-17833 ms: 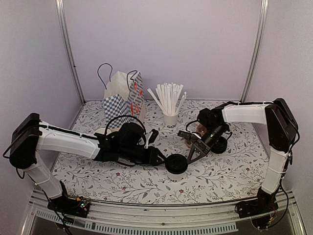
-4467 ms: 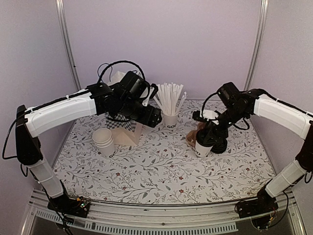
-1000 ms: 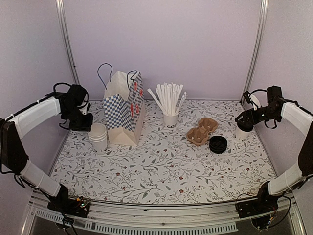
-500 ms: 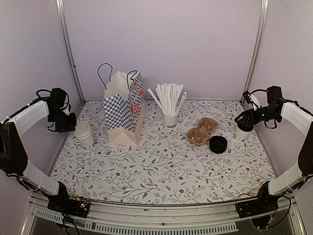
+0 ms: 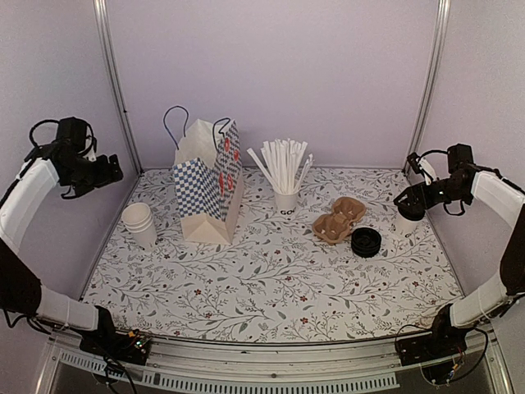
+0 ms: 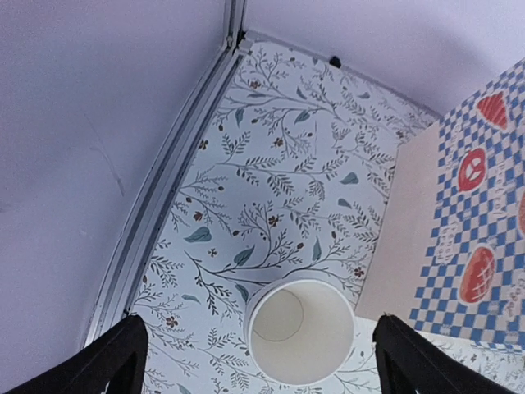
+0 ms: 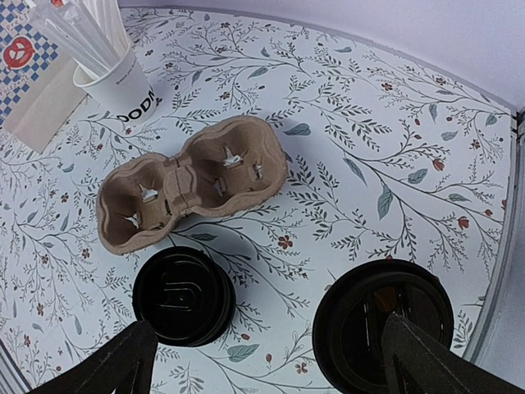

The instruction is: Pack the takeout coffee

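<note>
The takeout coffee point(image 7: 381, 322), a white cup with a round black lid, stands near the table's right edge point(image 5: 403, 227). My right gripper point(image 7: 264, 361) hangs open above it, with the lid under its right finger and nothing held; in the top view this gripper point(image 5: 405, 205) partly hides the cup. My left gripper point(image 6: 258, 328) is open and raised high at the far left point(image 5: 111, 171). It hangs above a stack of empty white cups point(image 6: 299, 330) and is apart from them.
A checked paper bag point(image 5: 209, 185) stands upright at the back left, beside the cup stack point(image 5: 139, 223). A white cup of straws point(image 5: 285, 197), a brown cup carrier point(image 7: 193, 185) and a stack of black lids point(image 7: 183, 295) sit mid-right. Walls close in on both sides.
My left gripper has opened and let go of the cup stack, which stays by the bag, and the arm has lifted up and back to the left. The right arm has opened its gripper and moved up and to the right.
</note>
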Motion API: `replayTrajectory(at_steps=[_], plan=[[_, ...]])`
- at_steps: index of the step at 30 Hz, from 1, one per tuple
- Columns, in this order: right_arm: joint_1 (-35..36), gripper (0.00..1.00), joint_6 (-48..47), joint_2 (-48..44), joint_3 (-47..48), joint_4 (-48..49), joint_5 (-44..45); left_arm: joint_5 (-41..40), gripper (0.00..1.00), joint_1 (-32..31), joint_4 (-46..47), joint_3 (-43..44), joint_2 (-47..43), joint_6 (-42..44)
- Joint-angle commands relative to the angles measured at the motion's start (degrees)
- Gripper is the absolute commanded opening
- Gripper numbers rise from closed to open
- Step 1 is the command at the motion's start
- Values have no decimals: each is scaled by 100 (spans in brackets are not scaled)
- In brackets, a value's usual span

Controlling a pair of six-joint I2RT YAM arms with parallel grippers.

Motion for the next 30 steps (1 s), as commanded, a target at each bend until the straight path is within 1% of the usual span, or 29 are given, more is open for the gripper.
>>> replayTrajectory(at_steps=[1,3,5,7,10,12,15,16,17,18,19,21,23,24,26,29,30], plan=[[-13,99,-55,-61,209,-66,-60,186,100,43,-204,694,-238,-71],[-15,99,-50,-77,206,-71,-40,404,100,5,-245,901,-207,-41],[-15,99,-61,-83,235,-100,-38,411,100,-103,-201,1040,-186,68],[-15,99,-80,-85,277,-137,-59,608,100,-312,189,1041,-237,352],[-15,99,-107,-100,328,-175,-87,727,100,-521,779,905,-432,443],[-15,99,-124,-115,357,-194,-105,439,100,-715,871,1083,-340,386],[-15,99,-127,-143,357,-193,-147,-697,100,-960,721,1451,44,125],[-15,99,-133,-151,361,-195,-158,-899,100,-972,589,1648,227,-28],[-15,99,-134,-151,364,-199,-165,-722,100,-974,482,1862,445,14],[-15,99,-134,-154,361,-205,-169,-223,100,-974,459,2086,639,320],[-8,99,-142,-154,363,-212,-165,100,100,-978,461,2302,828,446],[-15,99,-158,-154,345,-211,-153,211,100,-1016,624,2374,1019,247],[-15,99,-165,-154,344,-204,-159,463,96,-1167,1021,2263,1089,234],[-15,99,-168,-162,339,-211,-167,634,92,-1254,1136,2292,1179,228],[-14,99,-169,-163,323,-213,-176,901,81,-1411,1126,2453,1418,193],[-15,99,-184,-180,296,-221,-187,1379,65,-1494,998,2636,1773,-160],[-15,99,-187,-187,277,-215,-192,1500,61,-1546,995,2648,1867,-236]])
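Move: The paper bag's left blue handle is about 14 cm ahead of the left hand, 17 cm to its right and 8 cm above it. The bag's body is roughly 9 cm ahead, 22 cm to the right and 10 cm lower than that hand. The released cup stack is some 2 cm back, 4 cm right and 17 cm below. From the right hand the handle is about 12 cm ahead, 61 cm left and 14 cm above. Raise the left gripper, wide open, clear of the cup stack, then carry it right and forward to the paper bag's left handle, ending about 12 cm right, 10 cm up and 10 cm forward of where it began, dipping slightly at the end. Tip the fingers up and turn them clockwise some 20 degrees; start closing them late, leaving them about two-thirds open. ##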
